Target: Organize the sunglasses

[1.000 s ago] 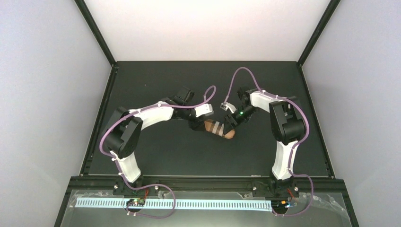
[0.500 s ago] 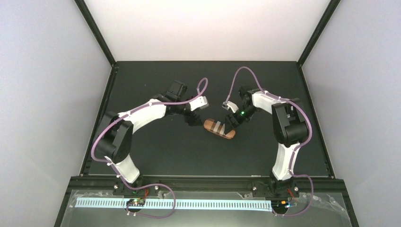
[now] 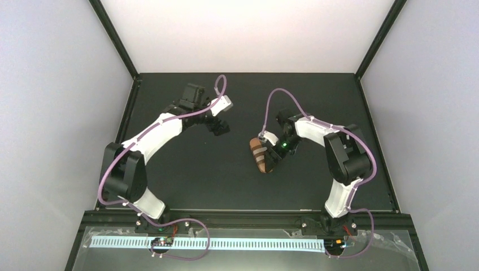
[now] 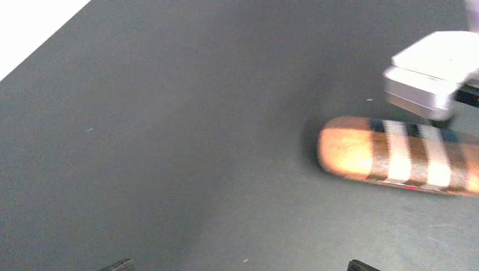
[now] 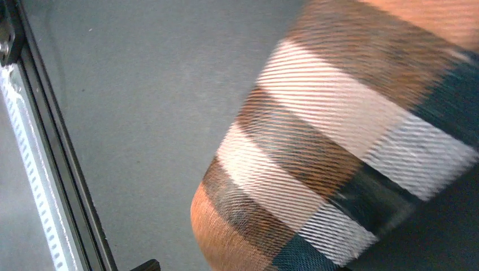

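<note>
The sunglasses are out of view in every frame. A brown case with pale stripes (image 3: pixel 261 156) lies closed on the black table (image 3: pixel 186 180), right of centre, turned almost end-on to me. My right gripper (image 3: pixel 275 157) hangs directly over its right side. In the right wrist view the case (image 5: pixel 316 152) fills the space between the jaws, and the one fingertip (image 5: pixel 144 264) that shows stands clear of its edge. My left gripper (image 3: pixel 221 127) is up at the back left, well away from the case (image 4: pixel 395 155), open and empty, fingertips (image 4: pixel 118 264) far apart.
The black frame rail (image 5: pixel 51 141) and a pale perforated strip (image 5: pixel 31 169) run along the table's edge in the right wrist view. Grey walls close in both sides. The right arm's white camera housing (image 4: pixel 432 79) hovers above the case.
My left gripper let go of the case, opened wide and drew back a little to the left. The case swung from lying crosswise to nearly end-on, with the right gripper over it.
</note>
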`<state>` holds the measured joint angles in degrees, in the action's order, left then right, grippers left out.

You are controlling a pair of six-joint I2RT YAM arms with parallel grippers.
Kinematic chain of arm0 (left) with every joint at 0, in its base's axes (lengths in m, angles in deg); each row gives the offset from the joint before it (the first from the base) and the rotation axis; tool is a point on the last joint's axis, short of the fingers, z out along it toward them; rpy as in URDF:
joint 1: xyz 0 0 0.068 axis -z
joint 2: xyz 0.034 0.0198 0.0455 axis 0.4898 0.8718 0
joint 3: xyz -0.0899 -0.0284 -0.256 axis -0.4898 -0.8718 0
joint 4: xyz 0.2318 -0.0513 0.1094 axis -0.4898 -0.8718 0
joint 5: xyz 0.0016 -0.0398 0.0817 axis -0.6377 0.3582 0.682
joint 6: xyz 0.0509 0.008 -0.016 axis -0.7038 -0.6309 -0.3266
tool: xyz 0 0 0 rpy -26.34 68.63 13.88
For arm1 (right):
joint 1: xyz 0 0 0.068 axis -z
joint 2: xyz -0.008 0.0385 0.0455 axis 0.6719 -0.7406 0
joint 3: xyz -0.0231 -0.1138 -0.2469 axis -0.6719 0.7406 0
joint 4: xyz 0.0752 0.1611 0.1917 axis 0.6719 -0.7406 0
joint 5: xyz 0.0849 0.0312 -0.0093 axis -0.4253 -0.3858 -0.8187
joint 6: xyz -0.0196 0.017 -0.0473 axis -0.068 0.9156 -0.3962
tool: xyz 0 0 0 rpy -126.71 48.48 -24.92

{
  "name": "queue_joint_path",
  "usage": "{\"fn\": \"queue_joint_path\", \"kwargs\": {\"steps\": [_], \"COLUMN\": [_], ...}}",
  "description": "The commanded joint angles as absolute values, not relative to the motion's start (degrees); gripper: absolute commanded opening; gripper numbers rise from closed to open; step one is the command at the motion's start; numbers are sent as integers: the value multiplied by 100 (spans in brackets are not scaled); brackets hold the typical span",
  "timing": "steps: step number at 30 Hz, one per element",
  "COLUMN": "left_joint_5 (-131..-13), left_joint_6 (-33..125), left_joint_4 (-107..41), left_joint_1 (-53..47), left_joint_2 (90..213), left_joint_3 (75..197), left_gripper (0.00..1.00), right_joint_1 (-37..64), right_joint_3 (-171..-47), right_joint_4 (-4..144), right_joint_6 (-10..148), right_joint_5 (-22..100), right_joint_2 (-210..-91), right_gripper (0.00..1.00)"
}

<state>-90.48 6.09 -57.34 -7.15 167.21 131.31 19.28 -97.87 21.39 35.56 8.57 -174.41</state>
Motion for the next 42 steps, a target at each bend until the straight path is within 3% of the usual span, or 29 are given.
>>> {"fn": "queue_joint_path", "kwargs": {"steps": [1, 9, 13, 18, 26, 31, 42], "left_joint_5": [-8499, -8246, -8129, -7832, -7564, -7631, -9027], "left_joint_6": [1010, 1351, 1618, 1890, 1742, 2300, 2497], "left_joint_4": [-5728, -5586, -5476, -5071, -4186, -3710, -3784], "left_joint_1": [-1059, -1598, -1902, -2315, -2587, -2927, -3011], "left_joint_2": [16421, 16196, 16100, 15785, 14822, 14066, 13292], "left_joint_3": [13326, 13241, 13203, 12997, 12385, 11806, 11639], "left_gripper": [99, 99, 99, 99, 99, 99, 99], "right_joint_1": [1564, 1457, 1637, 2614, 3485, 3533, 3571], "right_joint_3": [-9734, -9886, -9969, -10260, -10206, -9386, -9558], "right_joint_4": [2121, 2049, 2284, 2846, 4119, 5329, 5272], "right_joint_6": [3356, 3100, 3416, 4388, 5437, 5625, 5546], "right_joint_5": [780, 708, 1053, 1348, 3007, 4923, 4773], "right_joint_2": [-17179, -16693, -16368, -15872, -14733, -13789, -12826], "right_gripper": [77, 78, 87, 99, 100, 100, 100]}}
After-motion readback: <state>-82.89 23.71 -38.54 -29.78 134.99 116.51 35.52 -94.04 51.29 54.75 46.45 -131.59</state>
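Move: The sunglasses case, closed on the table, has its middle about 3 cm ahead of the right hand, some 3 cm to its left and roughly 2 cm below; the far end leans to the left, and this hand is at the near right part. From the raised left hand the case's middle lies about 9 cm back, 15 cm to the right and 14 cm below. Nothing else lies near it. The near end of the case is nudged left by the half-open right fingers in a short slide of about 2 cm back and left; that hand then lifts off, opens fully and sweeps up, right and forward, tipping up towards level. The left hand, still wide open, retreats some 18 cm left, arcing forward and back again while rising, and its wrist also turns counter-clockwise and tips up. ##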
